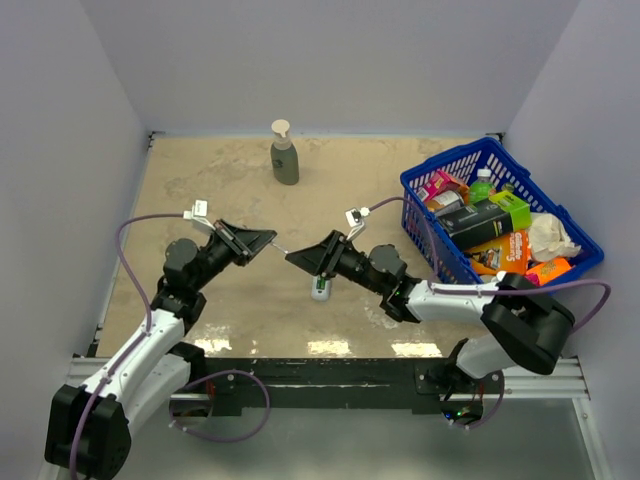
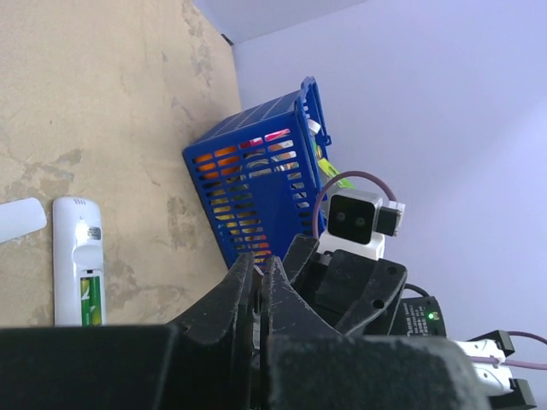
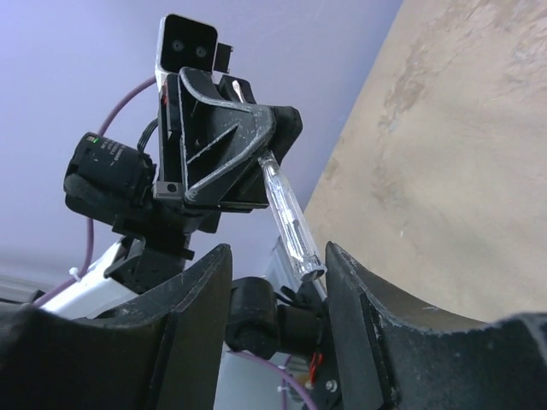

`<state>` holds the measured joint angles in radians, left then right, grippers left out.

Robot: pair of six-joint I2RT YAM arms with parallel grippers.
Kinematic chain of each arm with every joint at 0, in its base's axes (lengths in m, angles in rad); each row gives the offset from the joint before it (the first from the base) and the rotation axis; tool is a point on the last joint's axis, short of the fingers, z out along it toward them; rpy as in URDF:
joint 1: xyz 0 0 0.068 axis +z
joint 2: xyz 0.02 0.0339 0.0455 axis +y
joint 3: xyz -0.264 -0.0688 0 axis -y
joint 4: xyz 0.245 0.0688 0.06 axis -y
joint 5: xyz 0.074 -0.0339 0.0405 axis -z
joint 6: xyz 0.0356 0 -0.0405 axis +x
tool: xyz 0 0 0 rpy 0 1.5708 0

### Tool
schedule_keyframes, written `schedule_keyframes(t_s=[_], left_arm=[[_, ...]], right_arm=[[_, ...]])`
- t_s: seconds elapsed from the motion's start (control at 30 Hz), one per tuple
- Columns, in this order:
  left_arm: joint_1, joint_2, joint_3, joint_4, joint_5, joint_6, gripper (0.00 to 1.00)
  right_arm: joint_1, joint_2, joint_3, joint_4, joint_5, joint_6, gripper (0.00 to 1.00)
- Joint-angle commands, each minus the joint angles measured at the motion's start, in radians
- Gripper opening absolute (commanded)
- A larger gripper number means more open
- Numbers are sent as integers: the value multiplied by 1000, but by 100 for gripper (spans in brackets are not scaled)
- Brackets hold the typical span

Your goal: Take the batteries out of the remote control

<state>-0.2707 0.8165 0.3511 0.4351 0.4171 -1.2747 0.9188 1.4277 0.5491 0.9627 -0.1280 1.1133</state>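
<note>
The remote control lies on the tan table, back side up, with a green battery showing in its open recess. From above, the remote control is partly hidden under my right gripper. My left gripper is shut on a thin clear stick that points at the right gripper. The right gripper stands open. The stick's free end lies between its fingers, close to the right-hand one, and neither finger presses on it. In the left wrist view, the left gripper has its jaws together.
A small flat white cover piece lies next to the remote's top end. A blue basket full of packages stands at the right. At the back middle of the table is a grey soap dispenser.
</note>
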Motion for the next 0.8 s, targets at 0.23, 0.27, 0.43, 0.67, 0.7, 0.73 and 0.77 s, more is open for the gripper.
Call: schedule_keyframes(t_s=[0.23, 0.27, 0.43, 0.67, 0.7, 0.73, 0.77], left_arm=[[-1, -27, -20, 109, 3, -28, 0], [1, -27, -26, 113, 3, -29, 0], [-1, -28, -44, 143, 20, -38, 0], [-1, -73, -21, 53, 0, 18, 58], [1, -77, -12, 10, -1, 43, 62], [-1, -88, 8, -16, -4, 57, 65], [1, -91, 18, -68, -11, 72, 70]], right_arm=[[2, 14, -12, 165, -47, 94, 31], [2, 17, -12, 168, -48, 97, 29], [2, 7, -21, 186, -18, 70, 2], [0, -108, 8, -31, 79, -118, 0], [0, -149, 18, -139, 90, -148, 0], [-6, -167, 41, -197, 102, -211, 0], [-12, -188, 54, -258, 120, -243, 0]])
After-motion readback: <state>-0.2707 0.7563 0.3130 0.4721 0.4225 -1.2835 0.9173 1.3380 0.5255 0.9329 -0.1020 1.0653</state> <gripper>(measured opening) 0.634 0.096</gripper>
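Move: My left hand holds a small screwdriver by the upper end of its clear handle, the handle's middle some 1 cm back and 2 cm right of that hand. From my open right hand that middle lies about 2 cm ahead and 3 cm left, level. The remote control lies about 21 cm below my right hand, 6 cm right and 4 cm ahead; its battery cover is 11 cm ahead, 2 cm right. I hold my right hand almost still and shut its fingers on the butt end of the handle, while my left keeps its grip and rises about 2 cm. Once the right has closed, my left fingers open wide to let go, sinking about 1 cm and easing slightly back; my right then draws off about 1.5 cm to the right and a little up, away from the left hand. ##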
